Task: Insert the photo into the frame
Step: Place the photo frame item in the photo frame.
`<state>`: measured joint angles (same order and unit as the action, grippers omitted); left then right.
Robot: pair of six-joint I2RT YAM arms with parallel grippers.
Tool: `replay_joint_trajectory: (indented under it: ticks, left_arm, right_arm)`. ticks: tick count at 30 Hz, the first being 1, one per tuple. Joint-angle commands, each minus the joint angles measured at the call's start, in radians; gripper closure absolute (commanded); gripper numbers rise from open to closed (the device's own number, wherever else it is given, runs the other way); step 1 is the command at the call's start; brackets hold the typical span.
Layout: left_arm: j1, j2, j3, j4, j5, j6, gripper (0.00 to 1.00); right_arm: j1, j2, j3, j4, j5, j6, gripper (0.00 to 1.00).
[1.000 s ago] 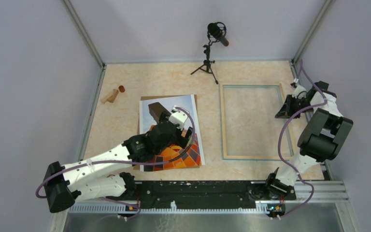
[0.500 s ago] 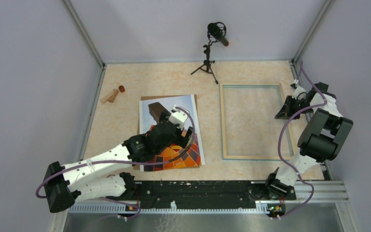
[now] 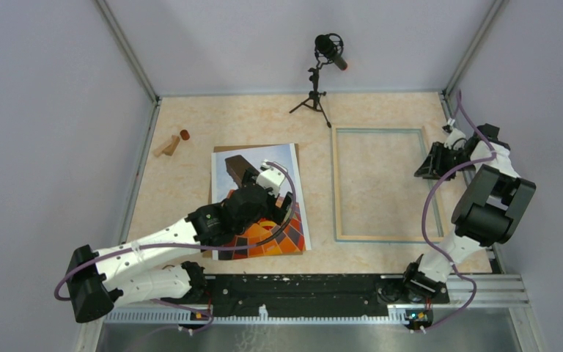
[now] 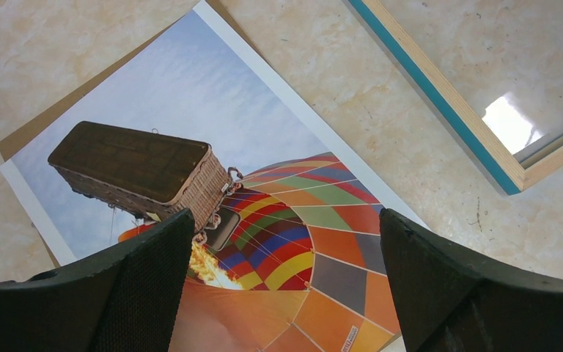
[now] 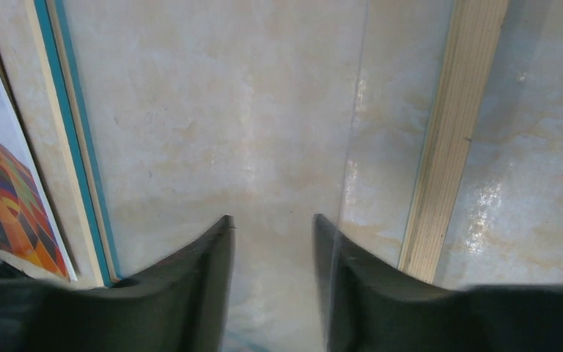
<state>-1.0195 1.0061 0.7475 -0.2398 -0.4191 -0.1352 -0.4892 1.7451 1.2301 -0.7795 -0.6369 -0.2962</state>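
Observation:
The photo, a hot-air balloon print, lies flat left of centre on a brown board. My left gripper hovers over it, jaws wide open, with the balloon's coloured checks showing between the fingers and nothing held. The frame lies flat to the right, light wood with a blue edge and a clear pane. My right gripper sits low at the frame's right side. Its fingers stand apart over the pane, next to the wooden rail, with nothing between them.
A brown cardboard board peeks out from under the photo. A microphone on a small tripod stands at the back, close to the frame's far left corner. Small wooden pieces lie at the far left by the wall.
My right gripper went from shut to open and shifted slightly left. The frame slid a little to the left with it. The left arm has not moved.

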Motion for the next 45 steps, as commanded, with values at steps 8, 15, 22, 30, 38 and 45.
replay_joint_trajectory:
  ticks: [8, 15, 22, 30, 38, 45]
  left_arm:
    - [0.004, -0.022, -0.009, 0.053, 0.006, -0.003, 0.02]
    - [0.006, -0.054, -0.011, 0.059, 0.015, 0.0, 0.02]
    - [0.011, -0.114, -0.01, 0.057, 0.005, 0.007, 0.02]
    - [0.073, -0.174, -0.015, 0.066, -0.01, 0.027, 0.02]
    - [0.078, -0.154, -0.02, 0.059, -0.022, 0.034, 0.02]
    - [0.101, -0.13, -0.022, 0.061, -0.025, 0.036, 0.02]
  right_arm:
    - [-0.004, -0.133, -0.029, 0.114, 0.089, 0.107, 0.01]
    - [0.005, -0.252, -0.043, 0.135, 0.387, 0.25, 0.01]
    - [0.046, -0.291, -0.087, 0.317, 0.342, 0.512, 0.01]
    - [0.213, -0.018, 0.109, 0.394, 0.318, 0.631, 0.01]
    - [0.438, 0.392, 0.573, 0.255, 0.751, 0.656, 0.01]
    - [0.543, 0.575, 0.815, 0.217, 0.873, 0.61, 0.03]
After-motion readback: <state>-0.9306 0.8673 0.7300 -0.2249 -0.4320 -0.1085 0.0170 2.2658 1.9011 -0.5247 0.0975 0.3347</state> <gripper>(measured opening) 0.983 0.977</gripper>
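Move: The far bar of the frame has its middle about 22 cm ahead of the right hand and 11 cm to its left, a couple of centimetres lower. The frame's right bar lies some 5 cm to this hand's right and 3 cm back, its left bar about 26 cm left and 3 cm back. From the left hand, the far bar's middle is roughly 33 cm ahead, 28 cm right and 12 cm below. Up and rightward first, the right hand spreads its fingers wide and clears the frame's right side by about 6 cm. It then sweeps forward and left in an arc, sinking again to the far bar, some 23 cm ahead of its start, turning clockwise by over 20 degrees. The empty, open left hand lifts and shifts left a few centimetres over the photo. ##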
